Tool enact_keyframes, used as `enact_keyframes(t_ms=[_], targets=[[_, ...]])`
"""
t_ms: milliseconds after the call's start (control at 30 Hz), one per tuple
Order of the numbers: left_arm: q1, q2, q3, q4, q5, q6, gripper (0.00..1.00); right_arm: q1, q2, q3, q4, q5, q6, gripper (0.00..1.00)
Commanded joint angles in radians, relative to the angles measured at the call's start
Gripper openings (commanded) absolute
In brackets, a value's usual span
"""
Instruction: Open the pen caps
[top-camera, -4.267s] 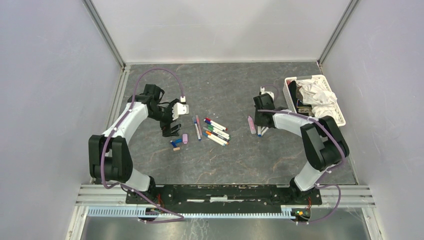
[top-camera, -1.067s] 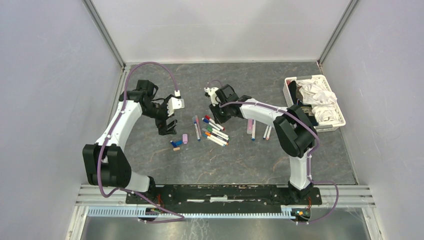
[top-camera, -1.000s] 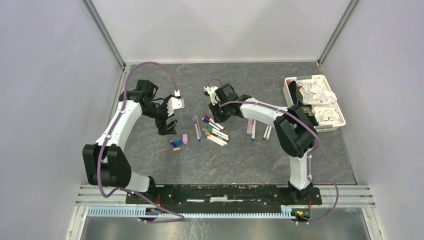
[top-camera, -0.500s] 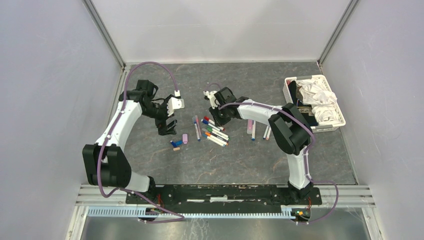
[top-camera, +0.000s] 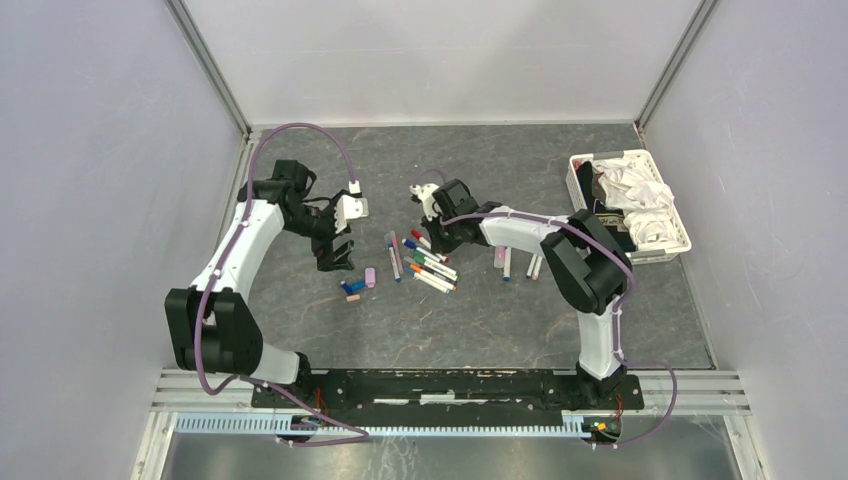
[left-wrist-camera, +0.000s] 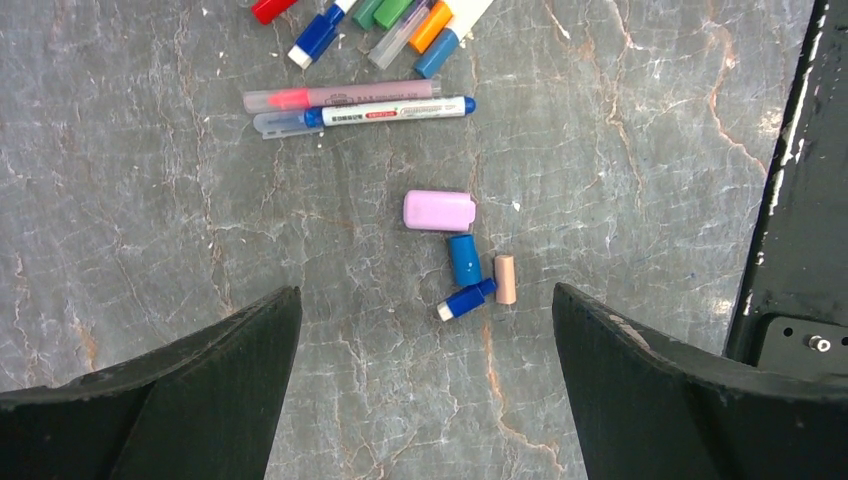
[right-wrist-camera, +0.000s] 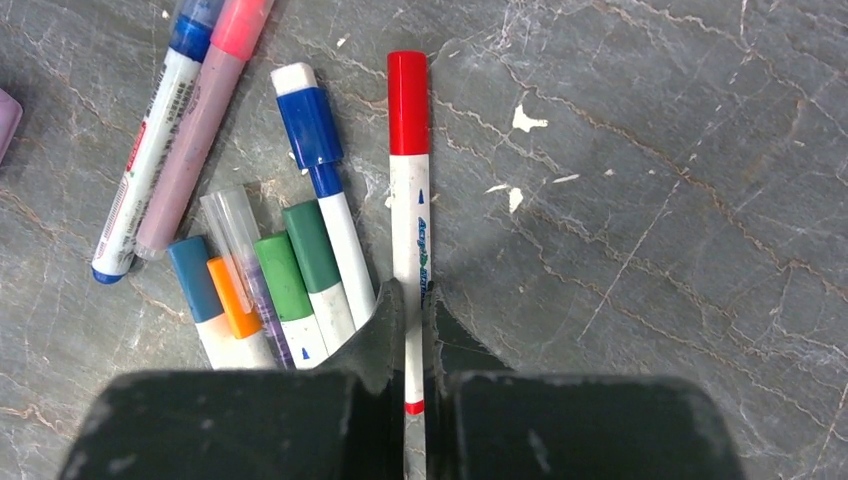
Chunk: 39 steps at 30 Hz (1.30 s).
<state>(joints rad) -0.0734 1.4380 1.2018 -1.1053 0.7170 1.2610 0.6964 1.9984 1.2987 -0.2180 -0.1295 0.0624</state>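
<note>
My right gripper (right-wrist-camera: 412, 300) is shut on the white barrel of a red-capped pen (right-wrist-camera: 409, 215) lying on the table, and the red cap (right-wrist-camera: 407, 100) points away from me. Left of it lie several capped pens: blue (right-wrist-camera: 310, 125), two green (right-wrist-camera: 285, 280), orange (right-wrist-camera: 232, 298) and pink (right-wrist-camera: 205, 110). My left gripper (left-wrist-camera: 425, 292) hangs open above loose pen caps: pink (left-wrist-camera: 439, 210), blue (left-wrist-camera: 464, 261) and peach (left-wrist-camera: 505, 279). In the top view the right gripper (top-camera: 437, 236) is at the pile's far end and the left gripper (top-camera: 338, 258) is left of the pile.
A white basket (top-camera: 578, 178) of white cloth stands at the right back. Three uncapped pens (top-camera: 506, 262) and a pink marker (top-camera: 499, 255) lie right of the pile. The right arm's elbow (top-camera: 585, 260) hangs near them.
My right gripper has moved sideways to the pile's far end and closed its jaws on the red-capped pen. The left arm has risen slightly and stayed open.
</note>
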Motion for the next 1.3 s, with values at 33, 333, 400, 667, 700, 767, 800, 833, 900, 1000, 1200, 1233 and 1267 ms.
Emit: enact_keyframes(t_ms=[33,333,400,667,700,767,800,833,900,1000,1200,1233,1267], targets=[[0.003,-0.003,0.054,-0.017,0.088,0.049,1.0,0.0,-0.074,0.016,-0.095,-0.017,-0.001,0.0],[-0.031,-0.012,0.074,-0.047,0.113,0.169,1.0,0.007,-0.152,0.186,-0.226,-0.486,0.033,0.0],[-0.046,-0.007,0.082,-0.062,0.108,0.192,1.0,0.021,-0.158,0.177,-0.228,-0.574,0.034,0.0],[-0.104,-0.009,0.074,-0.13,0.096,0.265,0.88,0.056,-0.141,0.183,-0.229,-0.76,0.029,0.0],[-0.111,-0.012,0.066,-0.134,0.093,0.27,0.85,0.059,-0.138,0.184,-0.227,-0.769,0.032,0.0],[-0.127,-0.018,0.048,-0.135,0.082,0.277,0.79,0.063,-0.128,0.19,-0.221,-0.798,0.036,0.0],[-0.134,-0.02,0.041,-0.136,0.074,0.281,0.75,0.067,-0.124,0.193,-0.221,-0.803,0.037,0.0],[-0.14,-0.02,0.034,-0.136,0.066,0.28,0.71,0.066,-0.122,0.197,-0.219,-0.803,0.039,0.0],[-0.151,-0.02,0.024,-0.135,0.06,0.281,0.64,0.066,-0.114,0.202,-0.22,-0.809,0.043,0.0],[-0.162,-0.021,0.014,-0.133,0.059,0.282,0.53,0.066,-0.104,0.208,-0.22,-0.807,0.047,0.0],[-0.182,-0.019,0.0,-0.131,0.036,0.281,0.31,0.067,-0.099,0.203,-0.195,-0.811,0.068,0.0],[-0.184,-0.02,-0.001,-0.131,0.032,0.282,0.24,0.067,-0.098,0.203,-0.192,-0.813,0.069,0.0],[-0.184,-0.019,-0.003,-0.13,0.027,0.282,0.15,0.066,-0.097,0.202,-0.188,-0.815,0.073,0.0]])
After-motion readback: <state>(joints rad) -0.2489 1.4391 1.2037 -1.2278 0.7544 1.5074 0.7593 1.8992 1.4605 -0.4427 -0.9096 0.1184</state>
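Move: The right hand already pinches the red marker near its tail, on the table; the open left gripper it is taken to hangs about 17 cm to its left, 8 cm back and 12 cm higher. From the left hand, the marker's middle lies some 9 cm ahead, 15 cm right and 13 cm below, cap end nearer. At that same depth below the left hand, the pink cap sits 2 cm ahead and 3 cm right, and the pink pen 6 cm ahead and 8 cm right. Up and back, about 13 cm each, and 8 cm left, the right hand lifts the still-pinched red marker towards the left gripper, swinging its fingers some 45 degrees from steeply down to pointing left. The left hand moves right and back, each about 4 cm, rising slightly then sinking again, turns 20 degrees clockwise and narrows its wide-open fingers around the red cap; firm contact there can't be seen. ##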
